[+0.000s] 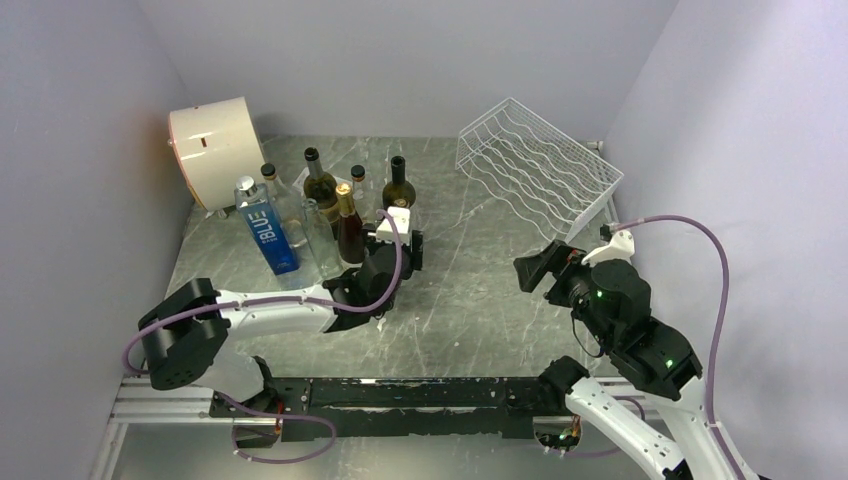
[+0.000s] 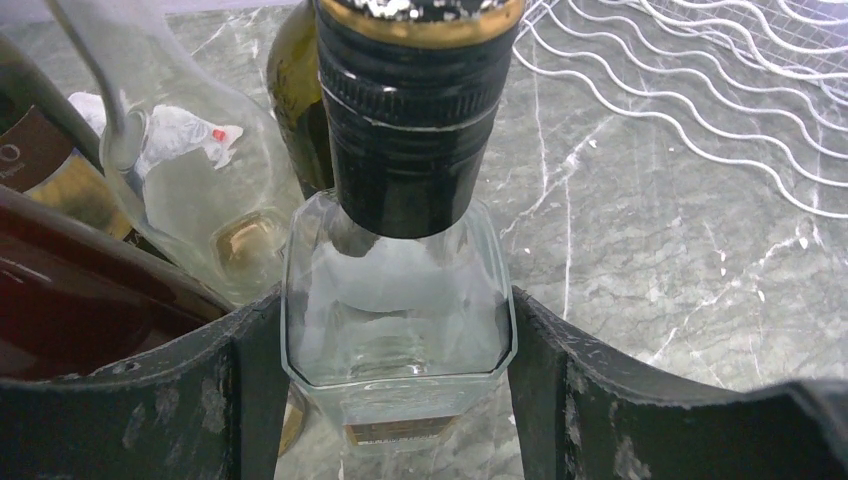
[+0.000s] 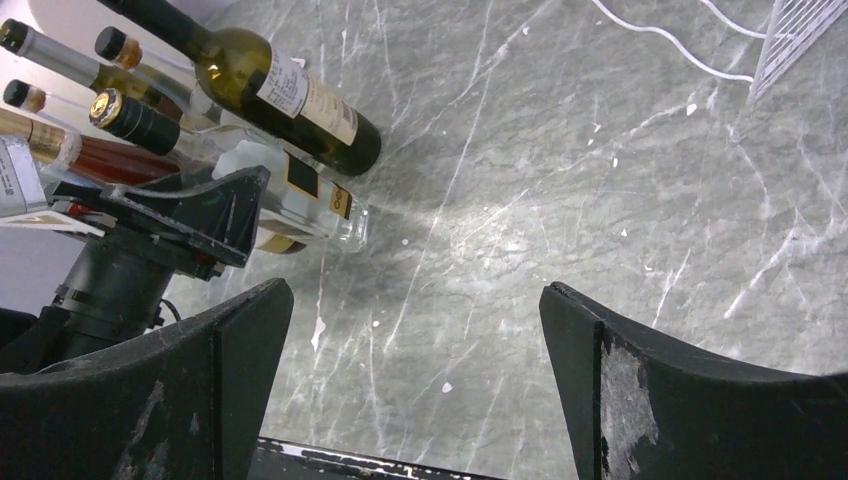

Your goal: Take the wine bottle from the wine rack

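Observation:
The white wire wine rack [image 1: 540, 165] stands at the back right, and no bottle shows in its cradles. The wine bottle [image 2: 400, 300] is clear glass with a black, gold-topped cap. It stands on the marble table [image 1: 470, 290] at the edge of a cluster of bottles. My left gripper [image 2: 398, 380] is shut on its shoulders, one finger against each side. From the right wrist view the bottle [image 3: 315, 200] rests with its base on the table. My right gripper [image 3: 415, 380] hangs open and empty over bare marble, right of the bottles and in front of the rack.
Several other bottles stand together at the back left, among them a green one [image 1: 398, 185] and a blue one [image 1: 270, 235]. A cream drum [image 1: 215, 150] sits in the back left corner. Grey walls close in both sides.

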`<state>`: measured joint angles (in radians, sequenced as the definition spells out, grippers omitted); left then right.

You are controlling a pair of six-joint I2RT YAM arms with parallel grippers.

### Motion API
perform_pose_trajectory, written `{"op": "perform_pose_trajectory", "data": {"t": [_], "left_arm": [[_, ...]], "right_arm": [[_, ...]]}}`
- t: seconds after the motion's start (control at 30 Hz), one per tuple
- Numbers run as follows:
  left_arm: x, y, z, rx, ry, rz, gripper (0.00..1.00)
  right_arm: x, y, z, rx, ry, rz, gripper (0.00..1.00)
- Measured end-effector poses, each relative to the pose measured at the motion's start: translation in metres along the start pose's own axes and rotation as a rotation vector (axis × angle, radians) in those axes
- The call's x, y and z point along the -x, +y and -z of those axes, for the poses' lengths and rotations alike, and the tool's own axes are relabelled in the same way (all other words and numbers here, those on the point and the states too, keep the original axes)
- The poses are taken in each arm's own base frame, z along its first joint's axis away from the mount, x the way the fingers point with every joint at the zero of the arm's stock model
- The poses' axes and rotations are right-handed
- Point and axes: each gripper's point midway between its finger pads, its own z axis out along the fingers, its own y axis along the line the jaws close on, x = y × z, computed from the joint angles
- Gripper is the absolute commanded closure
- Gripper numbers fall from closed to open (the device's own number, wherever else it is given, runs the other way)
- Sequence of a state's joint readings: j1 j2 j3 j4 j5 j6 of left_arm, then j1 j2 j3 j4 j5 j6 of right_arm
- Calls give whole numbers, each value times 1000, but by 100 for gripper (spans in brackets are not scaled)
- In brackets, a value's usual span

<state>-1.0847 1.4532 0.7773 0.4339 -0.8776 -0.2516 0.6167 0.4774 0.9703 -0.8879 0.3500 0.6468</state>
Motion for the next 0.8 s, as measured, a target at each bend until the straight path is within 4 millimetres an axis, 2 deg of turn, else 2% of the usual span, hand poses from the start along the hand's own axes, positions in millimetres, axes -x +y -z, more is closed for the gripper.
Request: {"op": "perform_pose_trajectory", "data": {"t": [0.03,0.2,0.3,0.43,0.6,0.67,0.8], "left_arm": [[0,1,0,3,-2,10,67],[0,3,1,11,-1,33,28],[0,5,2,11,4,27,16],[6,11,9,6,0,33,6],[29,19,23,-27,-31,81,4],[37,19,29,-50,-41,91,0],[55,15,41,-127,-43,93,0]], "right_arm": [[0,0,0,1,0,0,0],[0,0,0,0,3,1,0],[-1,1,-2,-2,7,3,0],[-3,4,-5,4,22,7,0],[-6,4,-9,-1,35,18,0],[-5,4,-11,-5,32,26,0],[-4,4,-17,-25,42,61,0]]}}
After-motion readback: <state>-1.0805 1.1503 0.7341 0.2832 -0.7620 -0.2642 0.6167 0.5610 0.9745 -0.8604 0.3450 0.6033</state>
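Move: The clear square bottle with the black cap is between the left fingers, already standing in its place, its middle about 3 cm below the hand. The brown bottle with gold foil stands about 9 cm to the hand's left and level with it, the green wine bottle roughly 9 cm straight ahead, and the cork-topped bottle some 9 cm ahead and 8 cm left. From the right hand, the square bottle is about 13 cm ahead, 26 cm left and 12 cm lower. Upwards by about 6 cm, and backwards and to the left by some 3 cm each, the left hand comes away from the clear square bottle. It first holds nearly still around the shoulders, then spreads its fingers from their grip to fully open and, still opening, rises and draws back with hardly any turn of the wrist. ##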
